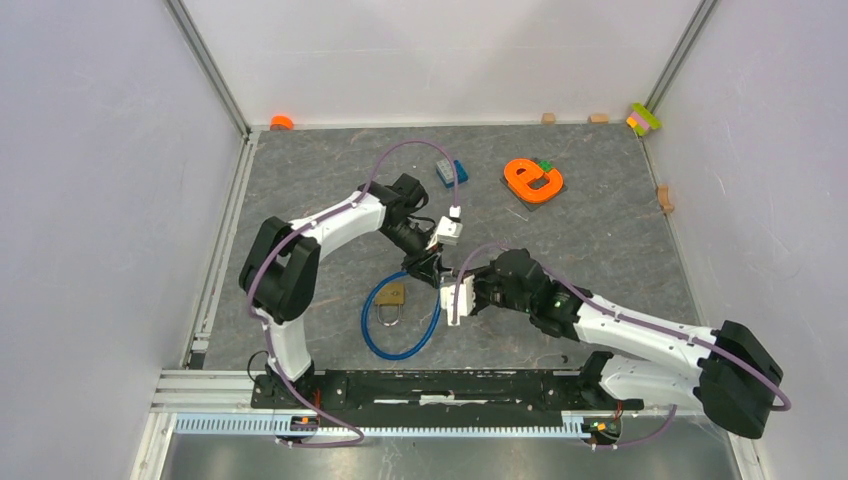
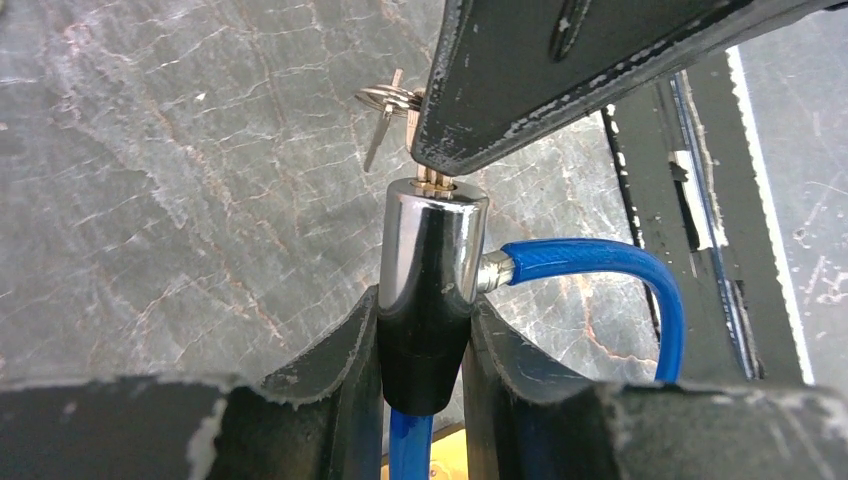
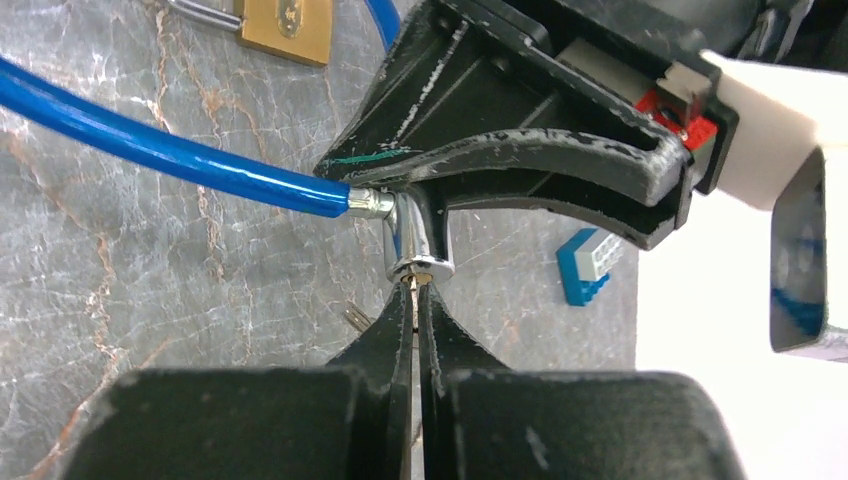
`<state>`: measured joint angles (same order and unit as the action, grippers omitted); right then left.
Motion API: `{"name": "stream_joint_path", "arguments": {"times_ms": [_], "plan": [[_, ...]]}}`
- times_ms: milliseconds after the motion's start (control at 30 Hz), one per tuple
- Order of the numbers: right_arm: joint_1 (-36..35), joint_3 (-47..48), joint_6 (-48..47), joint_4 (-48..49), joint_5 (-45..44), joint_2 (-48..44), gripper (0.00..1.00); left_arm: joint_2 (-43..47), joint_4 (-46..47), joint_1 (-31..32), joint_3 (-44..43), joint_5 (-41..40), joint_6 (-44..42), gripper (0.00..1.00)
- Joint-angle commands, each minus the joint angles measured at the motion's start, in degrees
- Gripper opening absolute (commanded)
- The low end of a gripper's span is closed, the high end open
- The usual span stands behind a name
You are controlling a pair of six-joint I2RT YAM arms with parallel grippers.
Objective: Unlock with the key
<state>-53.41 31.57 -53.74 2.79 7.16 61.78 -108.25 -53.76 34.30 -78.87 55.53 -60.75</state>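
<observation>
A blue cable lock (image 1: 400, 345) lies in a loop on the grey table. Its chrome lock cylinder (image 2: 432, 260) is held up between the fingers of my left gripper (image 2: 425, 340), which is shut on its black lower part. The cylinder also shows in the right wrist view (image 3: 418, 245). My right gripper (image 3: 418, 300) is shut on a brass key (image 3: 417, 282) whose blade sits in the cylinder's keyhole. A key ring with a spare key (image 2: 385, 105) hangs beside the right fingers. In the top view both grippers meet at the lock (image 1: 445, 275).
A brass padlock (image 1: 391, 296) lies inside the cable loop, also in the right wrist view (image 3: 283, 30). A blue-grey brick block (image 1: 451, 172) and an orange letter piece (image 1: 533, 180) lie further back. Small blocks sit along the back wall and right edge.
</observation>
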Motion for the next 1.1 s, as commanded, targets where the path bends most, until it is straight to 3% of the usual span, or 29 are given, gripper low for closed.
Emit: {"name": "stream_joint_path", "arguments": {"times_ms": [0,300,600,767,1067], "plan": [[2.5,4.8,10.6,3.2,4.9,1.9,0.0,6.4,10.4,1.0,2.9,-0.1,9.3,0.02],[11.8,8.9,27.5,3.7,14.5,5.6,0.0,9.9,20.7,1.2,7.5,-5.3,17.0,0.02],[14.7,9.6,33.0,4.7,20.2,8.6,0.0,10.4,22.6,1.2,8.0,-7.0,19.4,0.02],[15.5,9.8,32.6,4.9,18.8,6.9,0.22,9.4,21.5,1.2,6.5,-7.2,19.9,0.02],[18.5,15.5,31.9,1.2,18.7,5.2,0.49,9.4,20.9,0.7,5.2,-7.8,21.0,0.02]]}}
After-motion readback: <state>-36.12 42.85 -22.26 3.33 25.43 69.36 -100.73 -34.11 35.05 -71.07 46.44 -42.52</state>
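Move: The lock barrel, gripped by the left hand, has its middle about 3 cm left of the right hand, 1 cm ahead and 2 cm below; the key pinched by the right hand is already in it. From the left hand, the key is some 5 cm right, 1 cm ahead and 3 cm higher. The cable plug sits in the barrel's side, 2 cm back and 2 cm right of the left hand. The padlock lies 9 cm left, 5 cm back and 9 cm below. The key, already in the barrel, is turned by the right wrist some 35 degrees, clockwise looking along its fingers into the lock, while the left keeps its grip and turns slightly the opposite way; both hands drift about 3 cm forward. Then the right fingers open, let go of the key and lift about 4 cm up and a little forward. ##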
